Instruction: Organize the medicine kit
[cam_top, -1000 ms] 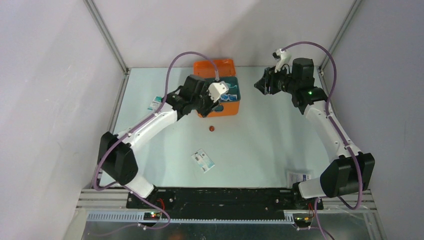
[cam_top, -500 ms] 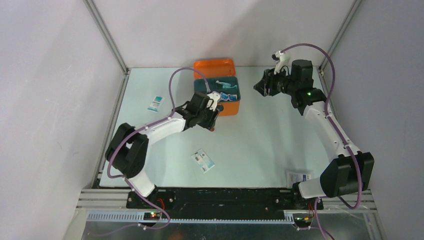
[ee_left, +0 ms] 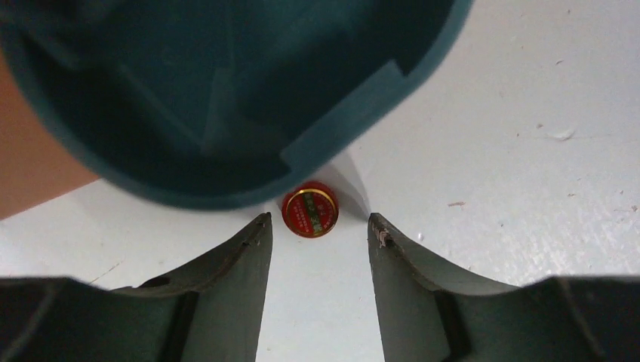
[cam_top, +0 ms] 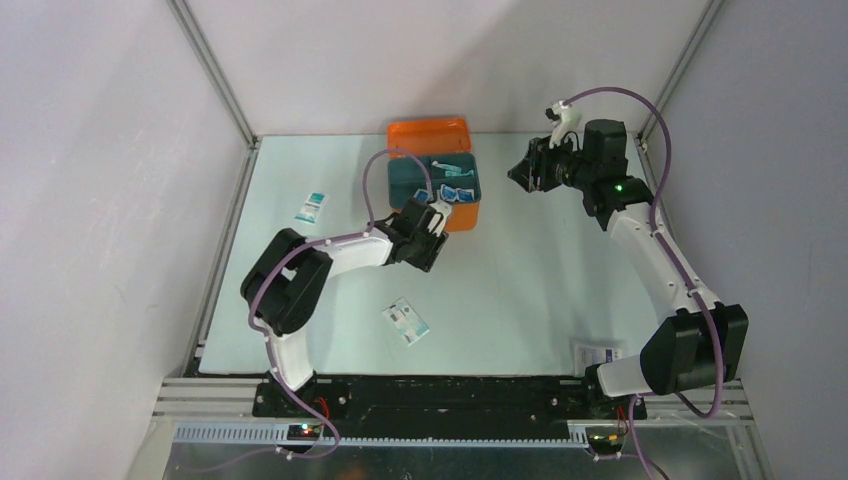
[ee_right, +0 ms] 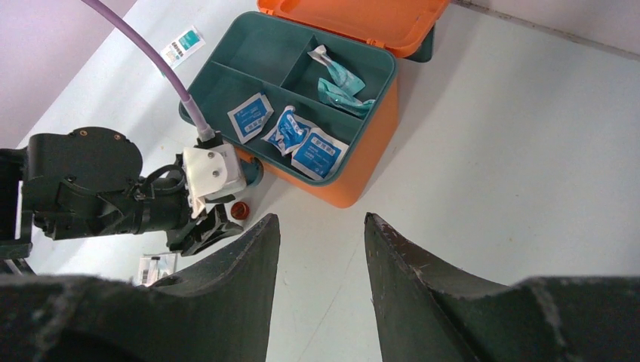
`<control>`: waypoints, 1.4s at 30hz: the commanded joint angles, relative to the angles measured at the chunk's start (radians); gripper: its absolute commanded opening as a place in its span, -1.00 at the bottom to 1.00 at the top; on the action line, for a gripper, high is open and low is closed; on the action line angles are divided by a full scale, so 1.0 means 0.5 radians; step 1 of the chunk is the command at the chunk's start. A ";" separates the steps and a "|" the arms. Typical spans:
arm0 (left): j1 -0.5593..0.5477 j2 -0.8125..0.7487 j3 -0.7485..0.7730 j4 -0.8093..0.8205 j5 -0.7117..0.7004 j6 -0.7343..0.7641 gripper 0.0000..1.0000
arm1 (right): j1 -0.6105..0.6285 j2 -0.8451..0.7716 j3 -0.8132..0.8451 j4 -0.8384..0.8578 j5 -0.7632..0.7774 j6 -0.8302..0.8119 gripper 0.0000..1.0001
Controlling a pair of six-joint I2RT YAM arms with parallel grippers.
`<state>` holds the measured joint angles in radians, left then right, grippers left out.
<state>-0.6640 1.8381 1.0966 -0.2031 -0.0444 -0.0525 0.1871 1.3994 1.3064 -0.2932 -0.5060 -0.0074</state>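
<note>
The orange medicine kit stands open at the back of the table, lid flipped back. A dark teal tray sits in it, holding several blue sachets. A small red round tin lies on the table just in front of the kit. My left gripper is open and low over the table. The tin lies just beyond its fingertips, untouched. From above, the left gripper hides the tin. My right gripper hangs open and empty, high to the right of the kit.
Flat packets lie loose on the table: one at the left, one in the middle front, one by the right arm's base. The kit's teal rim looms close above the left fingers. Walls close in the table's sides.
My left arm has swung from over the kit's tray down to the table in front of the kit, onto the red tin's spot. The right arm has hardly moved.
</note>
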 commanded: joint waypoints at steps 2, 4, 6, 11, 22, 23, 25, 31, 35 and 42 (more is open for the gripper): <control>-0.022 0.050 0.112 0.083 -0.037 0.007 0.05 | -0.014 -0.028 0.001 0.090 -0.036 0.046 0.00; -0.023 0.071 0.123 0.082 -0.034 0.011 -0.04 | -0.017 -0.025 0.001 0.095 -0.039 0.049 0.00; -0.024 0.088 0.130 0.082 -0.024 0.013 -0.14 | -0.016 -0.024 0.003 0.095 -0.041 0.049 0.00; -0.023 0.089 0.130 0.078 0.015 0.019 -0.38 | -0.017 -0.032 0.001 0.092 -0.039 0.050 0.00; -0.026 -0.388 0.032 0.035 0.358 0.173 -0.63 | -0.033 -0.048 0.002 0.097 -0.036 0.050 0.00; -0.026 -0.434 0.049 0.030 0.379 0.197 -0.65 | -0.036 -0.048 0.003 0.099 -0.037 0.050 0.00; -0.027 -0.537 0.112 0.019 0.359 0.272 -0.66 | -0.042 -0.044 0.002 0.099 -0.033 0.049 0.00; 0.026 -0.474 0.536 -0.044 0.267 0.456 -0.66 | -0.049 -0.035 0.001 0.098 -0.026 0.051 0.00; 0.100 -0.148 0.923 -0.042 0.222 0.415 -0.64 | -0.052 -0.041 0.001 0.093 -0.016 0.047 0.00; 0.158 0.345 1.547 -0.044 0.143 0.390 -0.64 | -0.071 -0.068 0.000 0.071 -0.004 0.036 0.00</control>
<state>-0.5983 1.9076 1.7481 -0.2127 0.0593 0.1326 0.1638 1.3994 1.3064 -0.2924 -0.5125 0.0078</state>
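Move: The small red tin sits between my open left fingers, about 1 cm ahead, 1 cm to the right and 1 cm lower. The kit box's teal latch juts out some 7 cm ahead, 3 cm right and 5 cm up. The kit's middle is about 15 cm ahead, 4 cm right and 4 cm higher. The flat packet lies roughly 17 cm back and 2 cm left, 2 cm lower. From my right hand the tin is some 21 cm left, 5 cm back and 28 cm down. My left hand eases about 1 cm forward and right and closes its fingers on the red tin, with grip effort rising. It draws back a couple of centimetres as it starts lifting, then climbs to about 24 cm up and swings forward and rightward over the kit, keeping the tin pinched while the wrist tips up some 30 degrees. ##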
